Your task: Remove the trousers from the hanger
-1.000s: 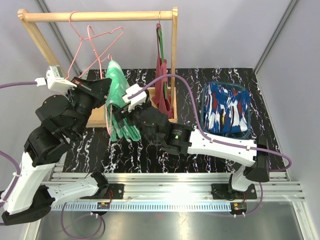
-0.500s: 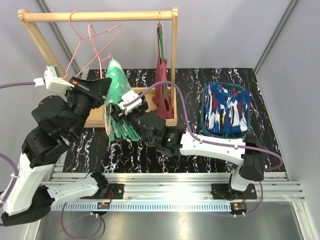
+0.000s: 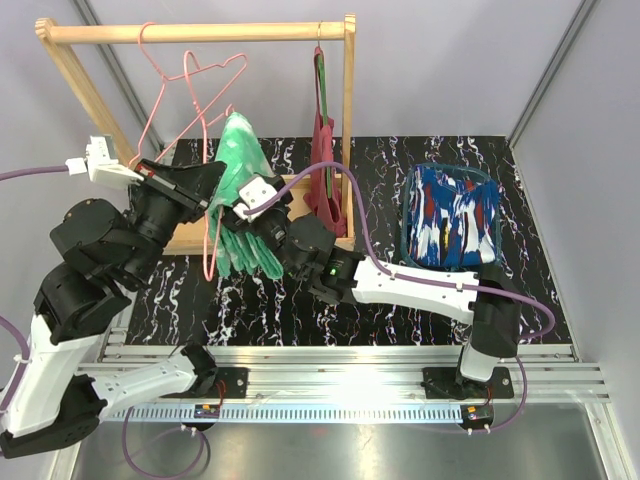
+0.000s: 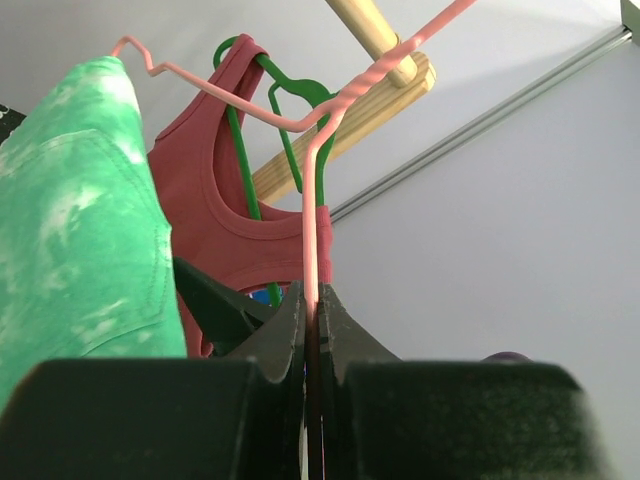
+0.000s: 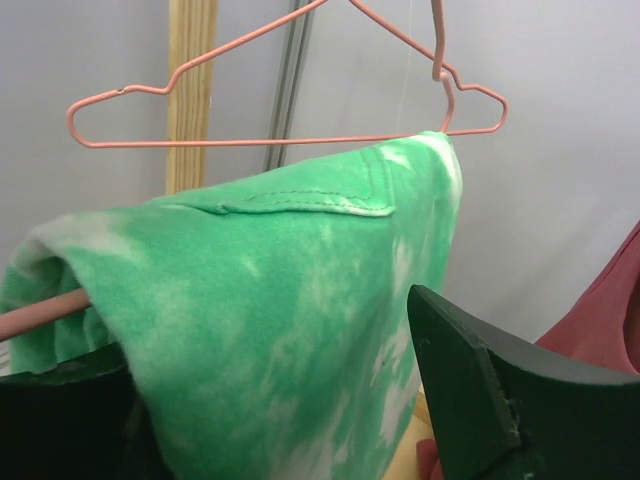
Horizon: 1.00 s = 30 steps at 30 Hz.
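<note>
The green trousers (image 3: 240,150) mottled with white hang folded over the bar of a pink wire hanger (image 3: 210,245) in front of the wooden rack. My left gripper (image 3: 208,188) is shut on that hanger's neck (image 4: 311,260), just left of the green cloth (image 4: 80,230). My right gripper (image 3: 245,215) stands open, its fingers either side of the green fold (image 5: 270,330); the right finger (image 5: 480,390) sits beside the cloth's edge. The blue trousers (image 3: 455,215) with red and white splashes lie folded in a bin at the right.
The wooden rack's rod (image 3: 200,32) carries an empty pink hanger (image 3: 190,85) and a red top (image 3: 325,180) on a green hanger (image 4: 290,100). The rack's base (image 3: 190,240) lies under my left gripper. The bin's rim (image 3: 405,235) stands right of the rack post.
The left gripper has held the hanger and green trousers almost still. The right gripper has followed leftward and its jaws have narrowed around the cloth.
</note>
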{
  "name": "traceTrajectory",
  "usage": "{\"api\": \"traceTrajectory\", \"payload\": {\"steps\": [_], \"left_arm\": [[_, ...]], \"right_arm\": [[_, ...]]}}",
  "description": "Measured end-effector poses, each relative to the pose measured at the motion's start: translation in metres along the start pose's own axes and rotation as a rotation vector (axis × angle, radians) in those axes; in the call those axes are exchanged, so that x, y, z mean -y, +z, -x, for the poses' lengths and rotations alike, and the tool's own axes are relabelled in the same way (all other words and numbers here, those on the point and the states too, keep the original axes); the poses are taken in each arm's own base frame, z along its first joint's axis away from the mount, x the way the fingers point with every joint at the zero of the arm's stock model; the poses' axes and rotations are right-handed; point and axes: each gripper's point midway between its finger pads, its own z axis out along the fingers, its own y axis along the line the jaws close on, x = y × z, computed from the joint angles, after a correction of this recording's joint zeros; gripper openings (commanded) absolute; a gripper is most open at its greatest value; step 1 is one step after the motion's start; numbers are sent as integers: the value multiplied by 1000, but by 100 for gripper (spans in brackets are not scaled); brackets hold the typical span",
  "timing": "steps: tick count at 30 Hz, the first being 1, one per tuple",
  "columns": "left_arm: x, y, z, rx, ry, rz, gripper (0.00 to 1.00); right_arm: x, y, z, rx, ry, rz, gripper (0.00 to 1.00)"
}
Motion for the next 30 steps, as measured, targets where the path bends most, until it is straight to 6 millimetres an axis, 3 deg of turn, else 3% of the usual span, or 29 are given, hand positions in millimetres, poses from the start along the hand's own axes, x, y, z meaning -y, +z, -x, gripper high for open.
{"api": "traceTrajectory", "payload": {"steps": [5, 8, 13, 16, 19, 21, 22, 23, 27, 30], "left_arm": [[-3, 1, -7, -24, 27, 6, 0], [-7, 3, -12, -37, 48, 19, 0], [-12, 8, -19, -54, 87, 36, 0], [-16, 9, -23, -68, 115, 48, 0], [-18, 9, -26, -83, 135, 52, 0], [-21, 10, -30, -97, 153, 60, 0], [-22, 10, -31, -100, 158, 63, 0], [-23, 10, -31, -103, 165, 65, 0], [-22, 10, -30, -101, 179, 62, 0], [-22, 8, -28, -100, 189, 63, 0]], "right_arm": [[-3, 0, 1, 9, -15, 23, 77], [-4, 1, 2, 11, -20, 30, 64], [-5, 1, 4, 19, -27, 44, 56], [-5, 0, 5, 21, -34, 52, 60], [-6, 0, 5, 19, -39, 60, 79], [-6, 0, 4, 12, -53, 69, 78], [-6, 0, 3, 9, -57, 71, 75], [-6, 0, 2, 5, -60, 73, 59], [-10, -1, 1, 5, -70, 98, 28], [-12, 0, 2, 7, -71, 110, 18]]}}
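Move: The green trousers hang over the lower bar of the pink hanger, one side wire of which the shut left fingers already hold. The middle of the trousers lies some 10 cm ahead of the left hand, 2 cm right and 14 cm below. From the open right hand it is about 5 cm ahead, level sideways and 5 cm down. From the right hand, the maroon top hangs some 10 cm ahead and 14 cm right, and the empty pink hanger about 17 cm ahead, 9 cm left and 8 cm up. Downward, about 3.5 cm and slightly right and forward, the left hand brings the held hanger in close over the right gripper, rolling some 10 degrees so its left side rises, fingers still shut. The right hand stays nearly in place, easing barely 1 cm back and left, while its wide-open fingers partly reopen midway, then close well in on the green trousers just under the bar and pinch the cloth. ##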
